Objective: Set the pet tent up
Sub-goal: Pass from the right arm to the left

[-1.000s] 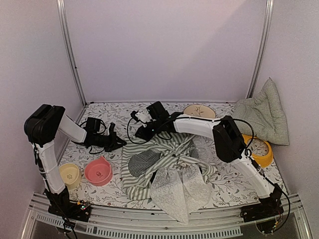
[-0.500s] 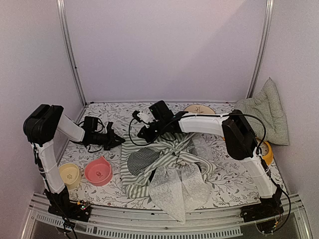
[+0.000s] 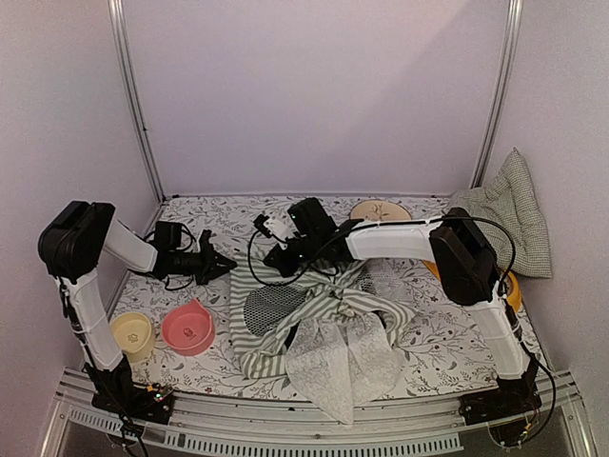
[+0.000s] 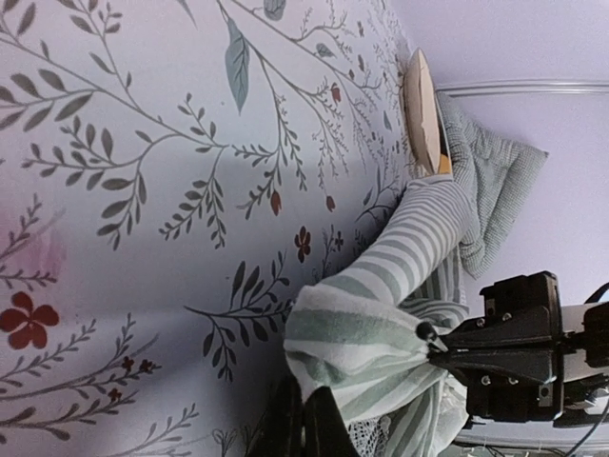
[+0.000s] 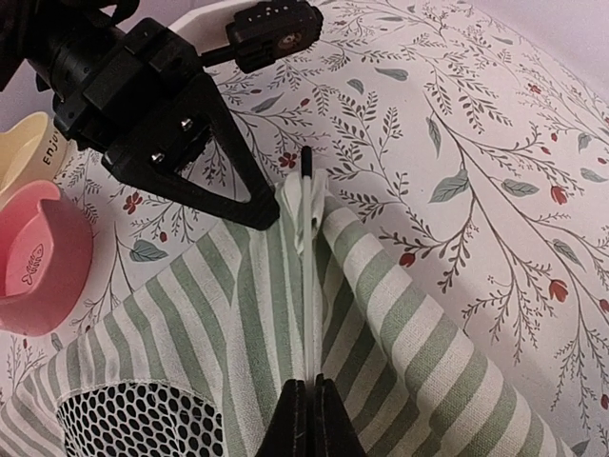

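The pet tent lies collapsed mid-table, green-and-white striped, with its black mesh window and white lace curtain toward the front. My left gripper is shut on the tent's far-left corner; its fingers pinch the fabric. My right gripper is just to the right of it. It is shut on a thin white pole in front of the striped fabric, and the pole's black tip pokes out beside the left gripper.
A pink bowl and a yellow bowl sit front left. A wooden plate lies at the back, an orange bowl at the right. A checked cushion leans in the back right corner.
My right gripper has shut on the pole and has risen a little. The tent fabric has drawn tighter toward the left gripper, which stays shut.
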Controlling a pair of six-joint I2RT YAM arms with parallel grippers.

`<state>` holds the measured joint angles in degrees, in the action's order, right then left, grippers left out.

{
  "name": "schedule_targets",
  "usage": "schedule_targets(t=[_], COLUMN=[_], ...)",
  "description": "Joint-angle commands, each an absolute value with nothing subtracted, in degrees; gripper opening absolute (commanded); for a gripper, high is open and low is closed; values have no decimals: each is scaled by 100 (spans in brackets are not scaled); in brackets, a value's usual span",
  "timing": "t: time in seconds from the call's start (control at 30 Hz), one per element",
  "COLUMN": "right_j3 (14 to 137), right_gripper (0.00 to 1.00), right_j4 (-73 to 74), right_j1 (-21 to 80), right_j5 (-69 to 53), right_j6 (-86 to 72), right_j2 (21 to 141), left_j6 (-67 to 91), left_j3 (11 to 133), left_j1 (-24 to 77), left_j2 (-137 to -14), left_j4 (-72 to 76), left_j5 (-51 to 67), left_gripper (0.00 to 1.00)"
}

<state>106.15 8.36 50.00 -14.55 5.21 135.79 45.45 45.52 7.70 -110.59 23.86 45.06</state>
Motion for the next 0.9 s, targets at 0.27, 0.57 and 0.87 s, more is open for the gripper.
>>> schedule_targets(t=[0.27, 0.57, 0.87], right_j3=[10153, 10317, 7875], right_gripper=[0, 0, 0], right_j4=[1582, 1940, 1541], right_j1=[4898, 4888, 4701], right_j5=[-1229, -1849, -1348], right_j6=[537, 703, 611], right_j2=[13046, 13399, 12341], left_j6=[4948, 4441, 4645], left_j3=[4174, 4376, 3936], left_j1=[-422, 149, 91], left_j2=[-10930, -10855, -10782], left_j4=[2950, 2633, 2784], left_j5=[3523, 3842, 3553], left_gripper=[0, 0, 0])
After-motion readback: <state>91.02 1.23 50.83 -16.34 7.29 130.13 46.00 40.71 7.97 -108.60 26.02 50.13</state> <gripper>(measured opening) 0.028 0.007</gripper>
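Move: The left hand already pinches the tent's striped corner; the pole's black tip is just to its right, some 4 cm, about 1 cm farther out and 4 cm higher. The pink bowl stands about 16 cm back and 10 cm left of the left hand. The right hand holds the pole; from it the pinched corner is roughly 8 cm left, 1 cm ahead and 4 cm lower, and the mesh window about 12 cm back, straight below in line. Right fingers keep their grip on the pole, its tip close by the tent corner that the left fingers still pinch. Both hands first ease up and left a centimetre or two, then turn back: the right goes back towards the base about 4 cm in all, ending lower and to the right, while the left draws the corner back some 3 cm, losing its small rise. ##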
